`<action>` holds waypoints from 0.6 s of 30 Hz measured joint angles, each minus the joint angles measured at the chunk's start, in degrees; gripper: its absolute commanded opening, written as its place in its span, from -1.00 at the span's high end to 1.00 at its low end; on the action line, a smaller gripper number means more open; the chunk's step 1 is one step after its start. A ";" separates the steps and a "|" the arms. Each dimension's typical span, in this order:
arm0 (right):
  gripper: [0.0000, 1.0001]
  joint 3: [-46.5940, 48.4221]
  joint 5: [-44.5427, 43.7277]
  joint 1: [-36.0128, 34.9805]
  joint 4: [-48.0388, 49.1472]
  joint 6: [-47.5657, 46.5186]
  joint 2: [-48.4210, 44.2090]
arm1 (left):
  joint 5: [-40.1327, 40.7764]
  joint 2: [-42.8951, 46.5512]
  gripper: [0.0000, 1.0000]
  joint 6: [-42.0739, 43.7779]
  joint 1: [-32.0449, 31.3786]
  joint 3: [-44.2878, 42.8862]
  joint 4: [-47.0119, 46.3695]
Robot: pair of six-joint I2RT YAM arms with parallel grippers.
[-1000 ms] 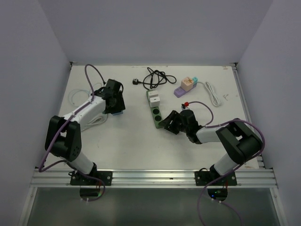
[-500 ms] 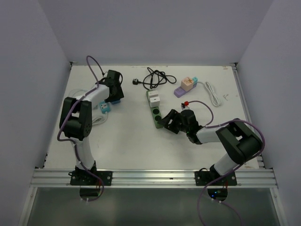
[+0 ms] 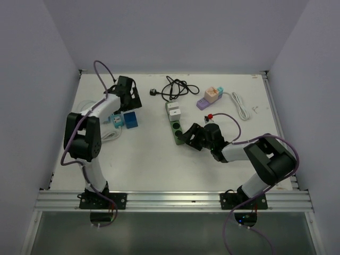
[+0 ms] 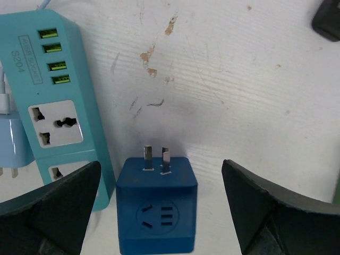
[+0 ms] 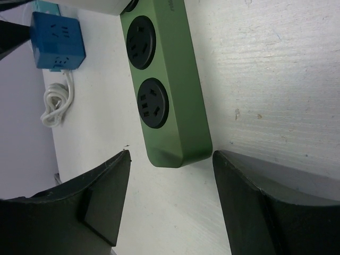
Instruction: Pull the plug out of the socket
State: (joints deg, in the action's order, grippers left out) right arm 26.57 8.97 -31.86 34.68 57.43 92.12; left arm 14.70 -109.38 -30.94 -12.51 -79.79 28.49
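The blue cube plug (image 4: 156,212) lies free on the table, its two prongs bare and pointing to the top of the left wrist picture. It sits just right of the teal socket strip (image 4: 53,106), apart from its outlets. My left gripper (image 4: 159,175) is open, its fingers wide on either side of the plug without touching it. From above, the plug (image 3: 130,120) rests beside the teal strip (image 3: 117,122) under the left gripper (image 3: 127,106). My right gripper (image 5: 171,156) is open around the near end of a green power strip (image 5: 170,95), not touching it.
White adapters (image 3: 173,111) sit in the green strip's (image 3: 176,130) far end. Behind lie a black cable (image 3: 172,87), a purple strip with a pink-and-green cube (image 3: 210,96) and a white cord (image 3: 241,106). A coiled white cable (image 3: 87,109) lies at the left.
My left gripper has opened and let go of the blue plug, which now lies on the table beside the teal strip. The right gripper's fingers have widened a little.
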 measured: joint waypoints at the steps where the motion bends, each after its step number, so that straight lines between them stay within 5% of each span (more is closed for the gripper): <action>1: -0.40 0.04 0.02 0.00 -0.33 -0.26 -0.15 | -0.66 1.11 -0.99 0.00 0.00 0.00 0.33; 8: -0.41 1.70 -1.31 0.00 -10.86 -4.96 -4.94 | -5.40 16.70 -0.99 -0.50 0.00 4.50 0.26; 18: -0.42 12.17 -10.43 -4.50 -33.86 -16.26 -5.66 | -13.84 36.89 -0.99 -2.54 0.00 22.60 -1.38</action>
State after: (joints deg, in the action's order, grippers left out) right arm 38.74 -1.45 -36.36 0.82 41.17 86.46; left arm 0.86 -72.49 -33.47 -12.51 -57.19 27.11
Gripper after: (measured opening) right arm 0.706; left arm 0.994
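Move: For my open left hand, the nearer white plug on the green strip looks next: some 25 cm to the right, about level front-to-back and in height. The farther white plug is 5 cm beyond it; the blue plug sits 2 cm back, 2 cm right and 3 cm below my left hand, with the teal strip about 7 cm left and 1 cm ahead. For my right hand, the green strip's near end is about 2 cm ahead, 4 cm left and 2 cm lower; the nearer white plug is 14 cm ahead, 7 cm left. My left hand, fingers already wide open around the blue plug, lifts clear of it some 12 cm, then swings back towards my base about 10 cm, sinking slightly at the end and tilting its fingertips forward. Meanwhile I ease my open right hand a couple of centimetres right and back, away from the green strip's near end, rolling it some 25 degrees so its left side dips. ##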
